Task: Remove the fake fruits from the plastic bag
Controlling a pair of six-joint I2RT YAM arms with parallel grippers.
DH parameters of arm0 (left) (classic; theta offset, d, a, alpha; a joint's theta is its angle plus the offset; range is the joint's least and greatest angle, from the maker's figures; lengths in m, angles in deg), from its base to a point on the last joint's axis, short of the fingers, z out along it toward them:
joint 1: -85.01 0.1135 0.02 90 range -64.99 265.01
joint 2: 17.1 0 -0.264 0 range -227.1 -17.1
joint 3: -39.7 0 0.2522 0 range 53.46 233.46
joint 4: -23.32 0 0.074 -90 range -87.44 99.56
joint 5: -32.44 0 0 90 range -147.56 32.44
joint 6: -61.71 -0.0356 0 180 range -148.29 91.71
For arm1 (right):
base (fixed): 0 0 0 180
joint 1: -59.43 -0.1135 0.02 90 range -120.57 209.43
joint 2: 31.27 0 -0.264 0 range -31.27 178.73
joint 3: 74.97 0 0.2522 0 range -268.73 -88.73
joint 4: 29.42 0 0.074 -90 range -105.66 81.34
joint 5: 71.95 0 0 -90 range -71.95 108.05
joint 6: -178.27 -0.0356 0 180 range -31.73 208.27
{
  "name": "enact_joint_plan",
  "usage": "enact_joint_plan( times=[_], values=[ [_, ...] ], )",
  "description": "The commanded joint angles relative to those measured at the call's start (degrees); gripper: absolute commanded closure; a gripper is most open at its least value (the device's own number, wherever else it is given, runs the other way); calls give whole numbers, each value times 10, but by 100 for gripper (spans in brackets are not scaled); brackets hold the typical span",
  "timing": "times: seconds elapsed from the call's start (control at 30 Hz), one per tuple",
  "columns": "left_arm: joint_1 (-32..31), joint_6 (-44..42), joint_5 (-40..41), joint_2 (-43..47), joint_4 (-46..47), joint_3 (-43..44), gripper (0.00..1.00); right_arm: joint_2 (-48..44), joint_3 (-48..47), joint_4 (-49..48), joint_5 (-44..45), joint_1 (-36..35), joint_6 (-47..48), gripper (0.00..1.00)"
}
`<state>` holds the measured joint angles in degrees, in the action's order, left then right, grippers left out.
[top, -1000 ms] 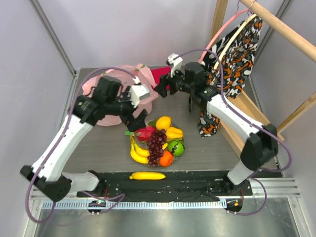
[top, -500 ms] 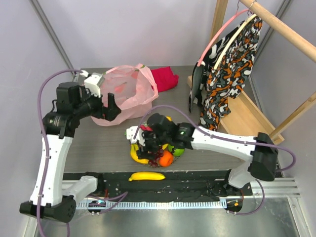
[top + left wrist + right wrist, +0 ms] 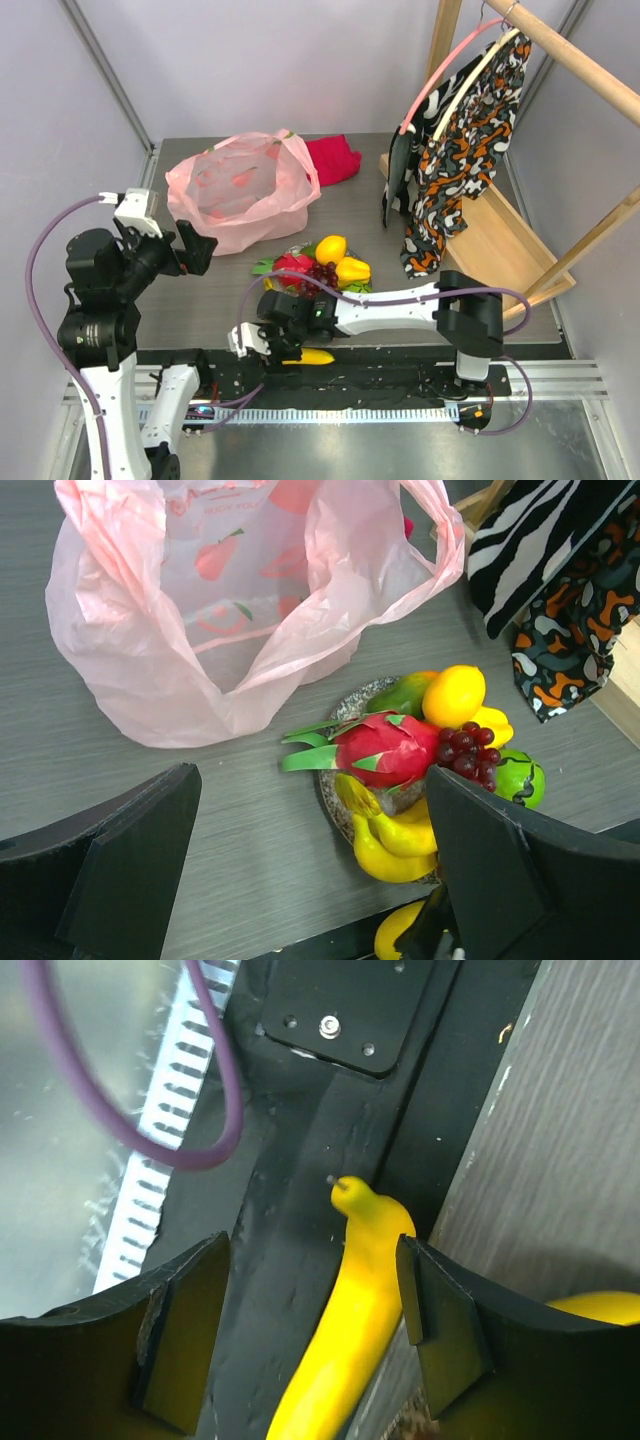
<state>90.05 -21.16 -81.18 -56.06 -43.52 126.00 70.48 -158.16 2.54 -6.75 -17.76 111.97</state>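
Observation:
The plastic bag (image 3: 240,190) lies pale pink and open-mouthed at the back left, also in the left wrist view (image 3: 250,590). Fake fruits are heaped on a glittery plate (image 3: 335,790): dragon fruit (image 3: 390,750), bananas (image 3: 400,840), grapes (image 3: 465,750), small striped watermelon and a yellow round fruit (image 3: 453,695). One loose banana (image 3: 312,356) lies on the black strip at the table's near edge. My right gripper (image 3: 315,1330) is open astride this banana (image 3: 365,1310), which sits close to the right-hand finger (image 3: 445,1320). My left gripper (image 3: 195,250) hangs open and empty, high at the left.
A folded red cloth (image 3: 335,158) lies to the right of the bag, at the back. Patterned clothes (image 3: 455,130) hang from a wooden rack (image 3: 500,240) at the right. Purple cables (image 3: 205,1070) and a slotted rail run along the near edge by the arm bases.
My left arm has drawn back from the bag to the near left. My right arm swung from the back, past the plate, down to the loose banana at the near edge.

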Motion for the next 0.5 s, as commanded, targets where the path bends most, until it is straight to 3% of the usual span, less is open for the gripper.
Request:
enact_joint_plan(
  times=[0.0,0.2,0.33,0.47],
  values=[
    [23,21,-36,13,6,-5,0,34,-11,-62,29,-8,-35,26],
    [37,35,-66,19,10,-7,0,77,-20,-108,97,-16,-46,32],
    [42,45,-84,13,17,-6,0,81,-33,-108,130,-17,-41,69],
    [42,45,-91,2,23,1,0,54,-71,-68,119,-14,-40,85]
  ],
)
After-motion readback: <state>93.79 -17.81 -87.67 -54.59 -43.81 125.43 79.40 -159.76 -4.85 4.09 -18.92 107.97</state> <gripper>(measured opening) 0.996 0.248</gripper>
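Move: The loose banana lies across the dark strip at the table's near edge, its middle some 4 cm right of the right hand, 1 cm ahead and 6 cm below, with the stem end just beyond the fingertips to the left. From this hand the plate's middle is about 15 cm ahead and 9 cm right; the dragon fruit is roughly 20 cm ahead and 4 cm right. From the left hand, the banana is some 17 cm right, 15 cm back and 31 cm below. Lower the open right gripper about 5 cm over the banana's stem end, easing some 3 cm forward and 2 to 3 cm left and turning roughly 10 degrees clockwise. Near the bottom, close the fingers while still edging forward and left, and pinch the banana just short of its stem, one finger on each side. ##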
